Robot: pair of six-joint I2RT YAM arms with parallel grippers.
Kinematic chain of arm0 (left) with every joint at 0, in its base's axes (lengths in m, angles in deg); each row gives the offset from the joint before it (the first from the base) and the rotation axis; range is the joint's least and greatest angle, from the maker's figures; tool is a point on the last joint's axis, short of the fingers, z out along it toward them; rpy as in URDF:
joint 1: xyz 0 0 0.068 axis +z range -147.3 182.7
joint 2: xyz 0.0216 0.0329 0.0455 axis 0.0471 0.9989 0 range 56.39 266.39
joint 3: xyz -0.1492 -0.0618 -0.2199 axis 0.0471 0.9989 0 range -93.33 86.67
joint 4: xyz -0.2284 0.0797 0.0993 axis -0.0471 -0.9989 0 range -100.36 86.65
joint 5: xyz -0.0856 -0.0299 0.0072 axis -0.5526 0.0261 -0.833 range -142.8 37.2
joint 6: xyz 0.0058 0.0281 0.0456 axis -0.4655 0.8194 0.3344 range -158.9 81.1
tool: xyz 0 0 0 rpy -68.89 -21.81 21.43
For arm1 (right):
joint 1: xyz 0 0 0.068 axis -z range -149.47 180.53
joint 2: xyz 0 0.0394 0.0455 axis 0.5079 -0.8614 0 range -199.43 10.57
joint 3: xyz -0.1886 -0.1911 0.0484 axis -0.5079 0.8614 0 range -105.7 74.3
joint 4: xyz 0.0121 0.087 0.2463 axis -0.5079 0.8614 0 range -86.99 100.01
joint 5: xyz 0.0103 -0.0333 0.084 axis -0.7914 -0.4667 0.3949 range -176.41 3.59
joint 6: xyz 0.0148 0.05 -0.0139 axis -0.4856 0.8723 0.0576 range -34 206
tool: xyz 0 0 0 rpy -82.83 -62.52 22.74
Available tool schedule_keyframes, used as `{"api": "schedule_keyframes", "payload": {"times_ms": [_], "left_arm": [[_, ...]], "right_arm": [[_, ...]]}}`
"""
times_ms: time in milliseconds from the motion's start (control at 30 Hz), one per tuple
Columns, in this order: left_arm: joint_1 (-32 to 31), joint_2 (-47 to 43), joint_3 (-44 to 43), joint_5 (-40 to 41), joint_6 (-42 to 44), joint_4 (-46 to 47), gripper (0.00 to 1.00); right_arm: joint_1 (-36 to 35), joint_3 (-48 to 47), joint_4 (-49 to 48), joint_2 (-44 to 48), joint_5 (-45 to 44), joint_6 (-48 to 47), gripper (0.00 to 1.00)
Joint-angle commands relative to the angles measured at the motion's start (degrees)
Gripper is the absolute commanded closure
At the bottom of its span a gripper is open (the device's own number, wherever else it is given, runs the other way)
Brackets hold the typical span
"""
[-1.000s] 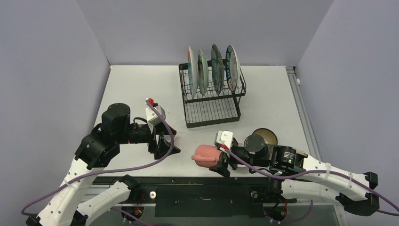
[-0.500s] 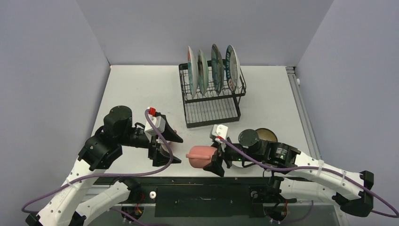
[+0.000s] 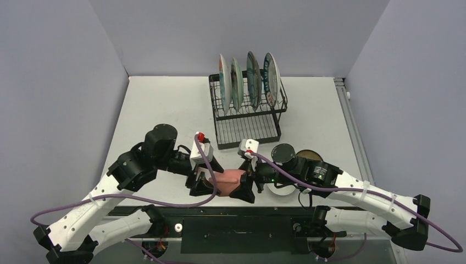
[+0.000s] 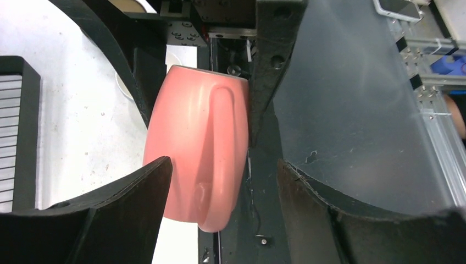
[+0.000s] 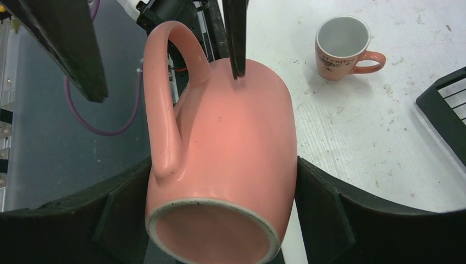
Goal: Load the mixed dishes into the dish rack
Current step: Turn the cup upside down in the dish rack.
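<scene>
A pink mug (image 3: pixel 229 179) lies on its side in the air above the table's near edge, my right gripper (image 3: pixel 246 184) shut on its body near the base. In the right wrist view the mug (image 5: pixel 231 143) fills the span of the right gripper (image 5: pixel 224 162), handle up-left. My left gripper (image 3: pixel 206 184) is open around the mug's rim end; in its own view the mug (image 4: pixel 198 143) sits against the left finger with a gap to the right finger (image 4: pixel 308 198). A second pink mug (image 5: pixel 340 41) stands upright on the table. Several plates (image 3: pixel 247 74) stand in the dish rack (image 3: pixel 247 129).
A dark brown-gold bowl (image 3: pixel 314 156) sits behind my right arm, and a white bowl (image 3: pixel 281 191) shows under that arm. The rack's lower tray (image 3: pixel 244 132) holds nothing. The black base rail (image 3: pixel 236 231) runs along the near edge under the mug.
My left arm swung right and the right arm carried the mug left, so the left fingers now straddle the mug. The left jaws have narrowed a little.
</scene>
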Motion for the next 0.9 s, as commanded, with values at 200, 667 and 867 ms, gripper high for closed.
{"api": "schedule_keyframes", "payload": {"times_ms": [200, 667, 867], "left_arm": [[-2.63, 0.34, 0.13, 7.7, 4.66, -2.3, 0.36], [-2.66, -0.23, -1.36, 10.92, 5.24, -4.62, 0.7], [-2.74, 0.23, -1.72, 9.02, 5.49, -5.22, 1.0]], "right_arm": [[0.99, -4.79, -8.42, -0.71, 4.04, 1.77, 0.74], [1.21, -3.67, -8.64, -0.2, 3.63, 3.02, 0.74], [1.28, -3.44, -8.87, 0.04, 3.32, 3.38, 0.74]]}}
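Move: The handle of the cup held in the right gripper lies about 3 cm below the left hand point and 1 cm forward of it, level left to right, with the cup's body some 7 cm to the right and 4 cm down. The small mug on the table is roughly 15 cm ahead, 11 cm left and 26 cm below; the dish rack's near tray is about 32 cm ahead, 11 cm right. From the right hand, the handle sits 6 cm left, 1 cm back, 2 cm up. Lower the open left gripper about 2.5 cm, easing forward 1 cm or so, to bring its fingers astride the cup's handle, and let the fingertips dip a few degrees further. Over the second half shut the fingers almost fully until they pinch the handle. Meanwhile hold the right hand nearly still, keeping its grip on the cup's body. ##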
